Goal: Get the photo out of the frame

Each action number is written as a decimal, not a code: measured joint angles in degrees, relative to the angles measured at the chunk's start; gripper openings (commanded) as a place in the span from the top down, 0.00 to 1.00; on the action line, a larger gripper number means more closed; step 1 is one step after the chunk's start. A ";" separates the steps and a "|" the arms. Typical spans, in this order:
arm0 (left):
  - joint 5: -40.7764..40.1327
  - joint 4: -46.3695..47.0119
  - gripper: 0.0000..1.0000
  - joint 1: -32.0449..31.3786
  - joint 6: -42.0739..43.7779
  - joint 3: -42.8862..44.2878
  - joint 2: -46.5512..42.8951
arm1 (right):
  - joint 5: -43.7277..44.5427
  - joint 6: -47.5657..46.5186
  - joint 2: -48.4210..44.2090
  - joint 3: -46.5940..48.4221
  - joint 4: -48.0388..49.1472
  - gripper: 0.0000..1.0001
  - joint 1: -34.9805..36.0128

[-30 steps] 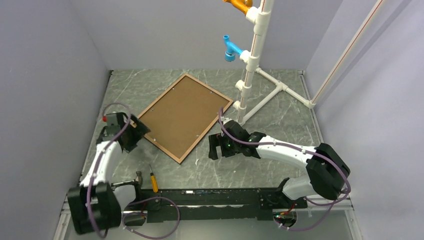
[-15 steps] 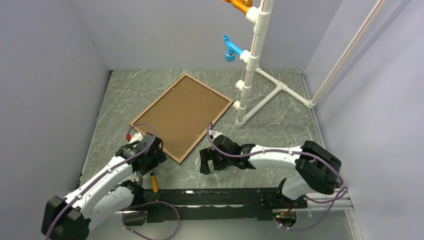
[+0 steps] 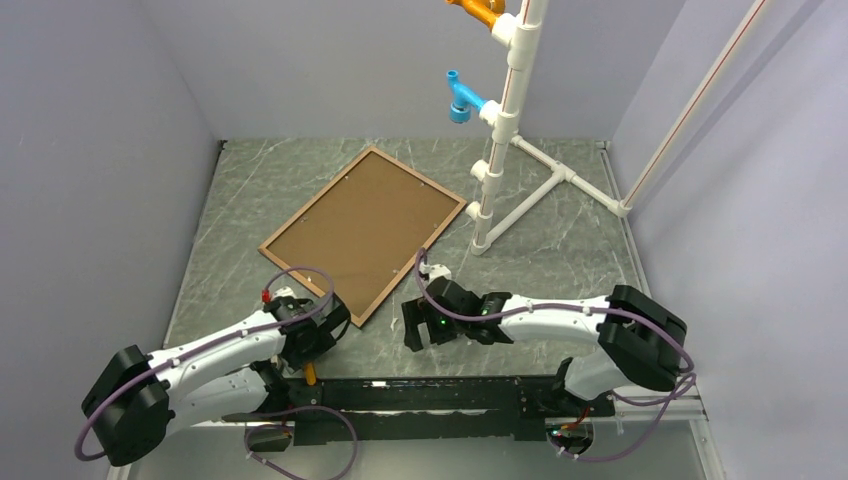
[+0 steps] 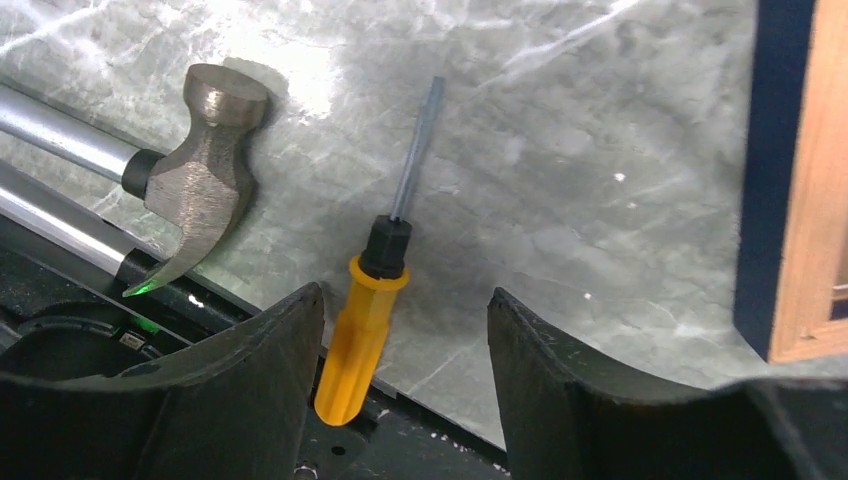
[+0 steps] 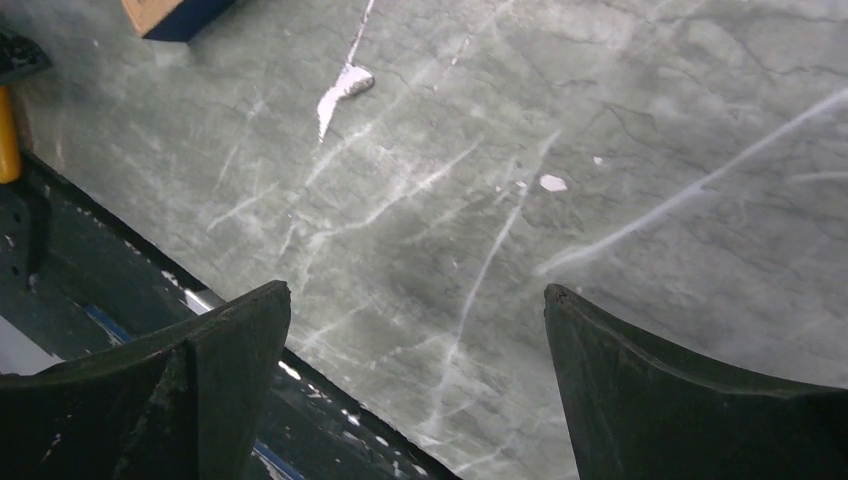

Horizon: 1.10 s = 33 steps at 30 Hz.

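The frame (image 3: 310, 288) lies face down on the marble table, its brown backing board (image 3: 365, 232) facing up. The photo is hidden beneath that board. The left wrist view catches the frame's navy corner (image 4: 768, 180) at the right edge. My left gripper (image 3: 312, 335) hovers by the frame's near corner, over a yellow-handled screwdriver (image 4: 362, 330). Its jaws (image 4: 403, 295) are open, and the handle lies between them close to the left finger (image 4: 270, 350). My right gripper (image 3: 418, 328) is open over bare marble (image 5: 415, 288), right of that corner (image 5: 165, 15).
A hammer (image 4: 205, 170) lies left of the screwdriver (image 3: 309, 374) beside the black base rail (image 3: 430, 395) at the table's near edge. A white pipe stand (image 3: 500, 130) with a blue fitting (image 3: 460, 100) rises behind the frame's right corner. Grey walls enclose the table.
My left arm has swung from the frame's left corner down to the near edge, over the screwdriver, and its jaws have narrowed. My right gripper has drawn back slightly toward the near edge.
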 measured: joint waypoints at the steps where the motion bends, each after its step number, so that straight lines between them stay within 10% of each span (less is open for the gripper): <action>1: 0.00 0.02 0.37 -0.07 -0.52 -0.42 0.02 | 0.17 -0.31 -0.50 -0.15 -0.72 0.01 0.00; 17: -1.73 1.49 0.99 -0.20 -1.49 -1.88 -2.38 | -2.16 -2.05 -15.58 -13.33 2.38 0.00 0.00; 33: 4.68 12.81 1.00 0.09 7.10 6.08 -21.90 | -5.05 -4.94 -16.31 -12.72 14.73 0.07 1.20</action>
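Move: The yellow screwdriver's handle lies almost between the left hand's open fingers, about 1 cm back, 1 cm left and 2 cm below. Left of it is the hammer head, some 7 cm left and 2 cm ahead of the hand. The face-down frame's near corner is about 7 cm ahead and 11 cm right. From the right hand the screwdriver handle lies roughly 21 cm left, 4 cm back and 4 cm below. Almost in place, the left hand closes its fingers on the screwdriver handle just behind the collar, then lifts it quickly about 11 cm while carrying it right and forward, tilting some 40 degrees so the fingers swing forward and right. The empty, wide-open right hand shifts about 4 cm right and back, then returns left and rises. ##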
